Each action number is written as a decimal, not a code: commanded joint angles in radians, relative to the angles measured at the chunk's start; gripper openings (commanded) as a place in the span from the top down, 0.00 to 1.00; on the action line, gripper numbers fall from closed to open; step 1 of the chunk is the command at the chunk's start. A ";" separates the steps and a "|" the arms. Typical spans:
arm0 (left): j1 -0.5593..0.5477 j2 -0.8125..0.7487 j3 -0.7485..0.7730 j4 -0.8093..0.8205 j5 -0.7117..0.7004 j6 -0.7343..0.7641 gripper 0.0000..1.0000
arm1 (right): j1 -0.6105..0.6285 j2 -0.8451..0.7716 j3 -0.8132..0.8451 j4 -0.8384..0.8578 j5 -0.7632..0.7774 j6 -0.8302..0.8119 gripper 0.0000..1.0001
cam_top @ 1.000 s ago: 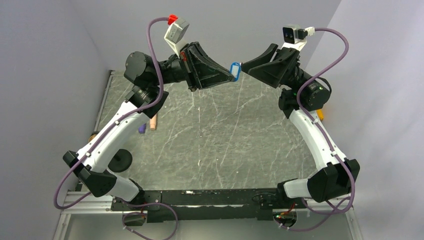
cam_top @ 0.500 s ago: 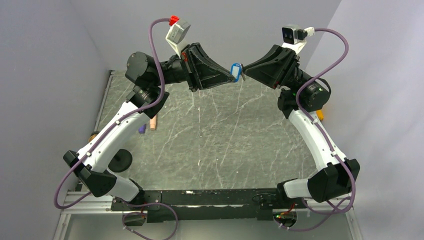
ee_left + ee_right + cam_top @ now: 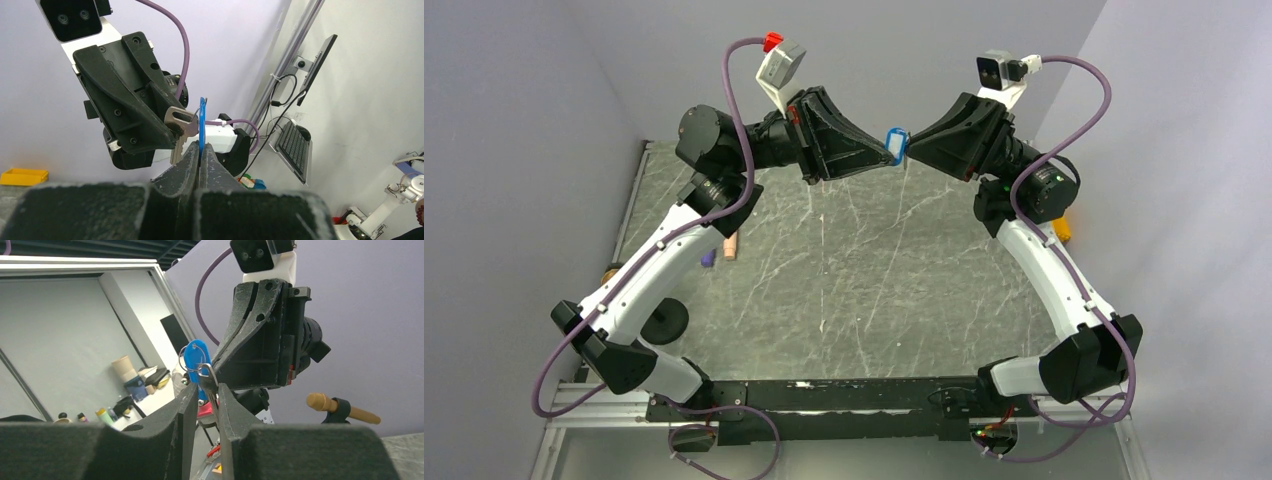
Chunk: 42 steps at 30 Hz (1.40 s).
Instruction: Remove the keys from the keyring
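Observation:
High above the table, a blue tag (image 3: 895, 144) hangs between both grippers. My left gripper (image 3: 885, 150) is shut on the tag's lower edge (image 3: 202, 120), and its fingers (image 3: 189, 160) are pressed together. A thin wire keyring (image 3: 186, 362) joins the tag (image 3: 194, 357) to a silver key (image 3: 180, 124). My right gripper (image 3: 206, 387) has narrowed on that key. The blade (image 3: 212, 390) runs down between its fingers, against the right-hand one. In the top view the right gripper (image 3: 908, 148) meets the tag from the right.
On the marble table (image 3: 864, 280), a peach cylinder (image 3: 731, 243) and a purple one (image 3: 708, 257) lie at the left edge. A black round foot (image 3: 664, 320) sits by the left arm. An orange piece (image 3: 1064, 228) shows behind the right arm.
The right gripper has moved left up to the tag, and its jaws have narrowed round the key. The left gripper has held the tag still.

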 commanded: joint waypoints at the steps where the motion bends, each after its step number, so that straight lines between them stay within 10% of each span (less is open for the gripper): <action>1: 0.003 -0.009 -0.004 0.034 -0.016 0.005 1.00 | 0.013 -0.016 0.029 0.053 -0.006 -0.013 0.74; 18: 0.003 -0.047 -0.025 -0.103 -0.031 0.102 0.99 | 0.015 -0.061 -0.006 -0.054 -0.031 -0.080 1.00; 23: 0.003 -0.073 -0.016 -0.232 -0.039 0.196 0.75 | 0.015 -0.093 -0.020 -0.152 -0.053 -0.146 1.00; 31: 0.018 -0.141 0.009 -0.521 -0.092 0.398 0.05 | 0.015 -0.164 -0.023 -0.469 -0.120 -0.386 1.00; 42: 0.044 -0.311 -0.129 -0.620 -0.337 0.659 0.01 | 0.016 -0.262 0.033 -1.167 -0.104 -0.863 1.00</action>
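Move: The right gripper, partly open, already has the key between its fingertips, within about 1 cm to the left of its hand point and level with it. The blue fob is some 3 cm left and 1 cm up from that hand, the keyring about 2 cm left and 1 cm up, neither ahead nor back. The left gripper holds the fob, whose middle is roughly 1 cm ahead, 2 cm right and 1 cm up; from this hand the key is 1 cm ahead, 3 cm right and 1 cm up. Keep the left gripper pinching the fob and close the right fingers on the key almost in place. Once they are shut, open the left wide to free the fob, sinking about 5 cm and then drawing off left as far. Keep the right's pinch and lower it about 5 cm, dipping and swinging its fingertips forward some 20 degrees. ##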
